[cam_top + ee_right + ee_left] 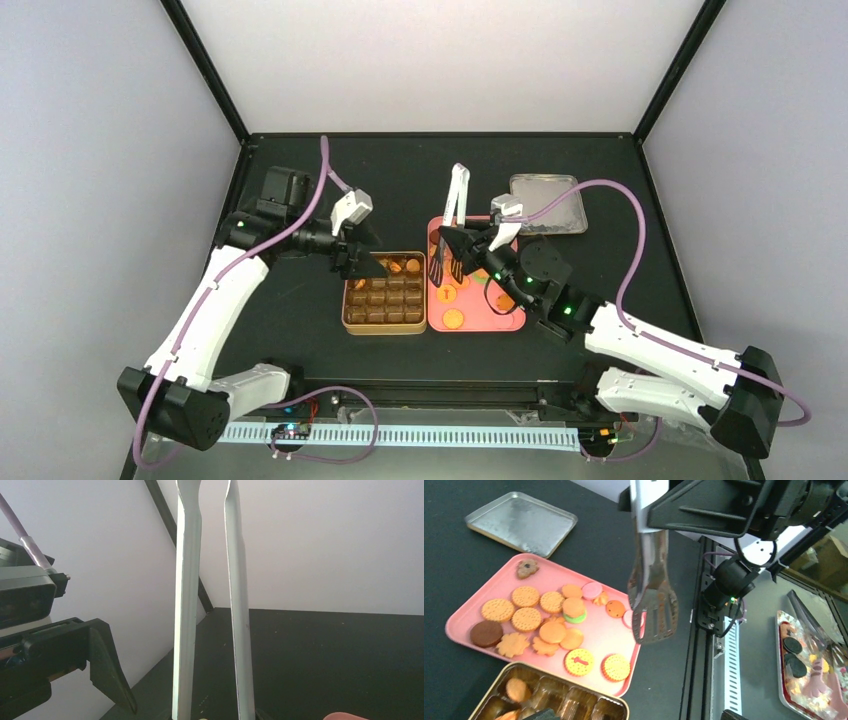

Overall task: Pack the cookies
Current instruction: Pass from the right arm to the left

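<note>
Cookies [551, 625], mostly round and orange with a few flower shapes, a pink and a dark brown one, lie on the pink tray [596, 647]. A few orange cookies [517, 689] sit in the gold tin [385, 325] left of the tray. My left gripper [367, 250] hangs open over the tin's far end, only its fingertips [541, 714] showing in the left wrist view. My right gripper [475, 243] is shut on the metal tongs [651, 595], whose slotted heads hover over the tray's edge, partly hiding a pale pink cookie [627, 619]. The tongs' arms [187, 630] rise in front of the right wrist camera.
The tin's silver lid [545, 203] lies behind the tray on the right. In the left wrist view, a second tray [809, 675] with dark cookies sits lower down beyond the table's metal frame [704, 645].
</note>
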`<state>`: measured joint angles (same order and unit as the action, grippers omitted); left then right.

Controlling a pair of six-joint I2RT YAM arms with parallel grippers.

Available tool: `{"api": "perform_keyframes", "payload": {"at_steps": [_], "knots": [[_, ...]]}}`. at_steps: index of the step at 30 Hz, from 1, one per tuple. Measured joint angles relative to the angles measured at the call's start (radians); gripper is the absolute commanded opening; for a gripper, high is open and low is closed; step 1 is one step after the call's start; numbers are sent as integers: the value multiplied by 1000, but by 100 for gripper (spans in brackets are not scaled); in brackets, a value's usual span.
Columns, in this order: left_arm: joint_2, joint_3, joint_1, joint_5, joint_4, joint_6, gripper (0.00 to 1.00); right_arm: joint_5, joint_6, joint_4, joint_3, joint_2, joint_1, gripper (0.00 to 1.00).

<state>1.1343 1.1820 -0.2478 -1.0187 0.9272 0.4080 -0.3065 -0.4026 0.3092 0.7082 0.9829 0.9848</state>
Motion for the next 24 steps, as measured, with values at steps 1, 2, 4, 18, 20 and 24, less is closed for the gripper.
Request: {"api": "perform_keyframes", "payload": {"at_steps": [1,2,4,18,20,24], "knots": [[0,0,-17,5,-8,-6,86,3,0,2,0,1,2,40],[1,0,-36,11,-16,-12,86,7,0,5,0,2,3,40],[7,0,-71,19,-28,-23,84,20,-1,17,0,6,3,40],[58,0,-246,-50,0,45,62,264,-62,142,2,18,3,42],[58,0,-246,-68,19,67,54,302,-74,160,2,18,3,42],[58,-1,-247,-105,45,95,41,360,-90,185,8,18,3,44]]}}
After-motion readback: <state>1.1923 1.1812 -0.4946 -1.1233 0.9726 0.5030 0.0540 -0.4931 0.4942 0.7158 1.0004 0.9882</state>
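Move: The hanging tong blades lie about 12 cm to the right of the open left gripper, some 2 cm farther back and 5 cm lower. From that hand, the brown box is about 12 cm ahead, 1 cm left and 26 cm down; the pink cookie tray is 15 cm ahead, 18 cm right and 28 cm down. From the right hand, which already holds the tongs' handles, the left gripper is level fore and aft, about 12 cm left and 6 cm lower. Keeping its hold on the tong handles, the right hand brings the blades to the left gripper, going back, up and left about 4–5 cm each way and turning some 20 degrees counter-clockwise. The left hand goes right first, then mostly back, roughly 8 cm in all, turning 20 degrees clockwise; its wide-open fingers close about halfway around the near blade, and a touch can't be made out. ##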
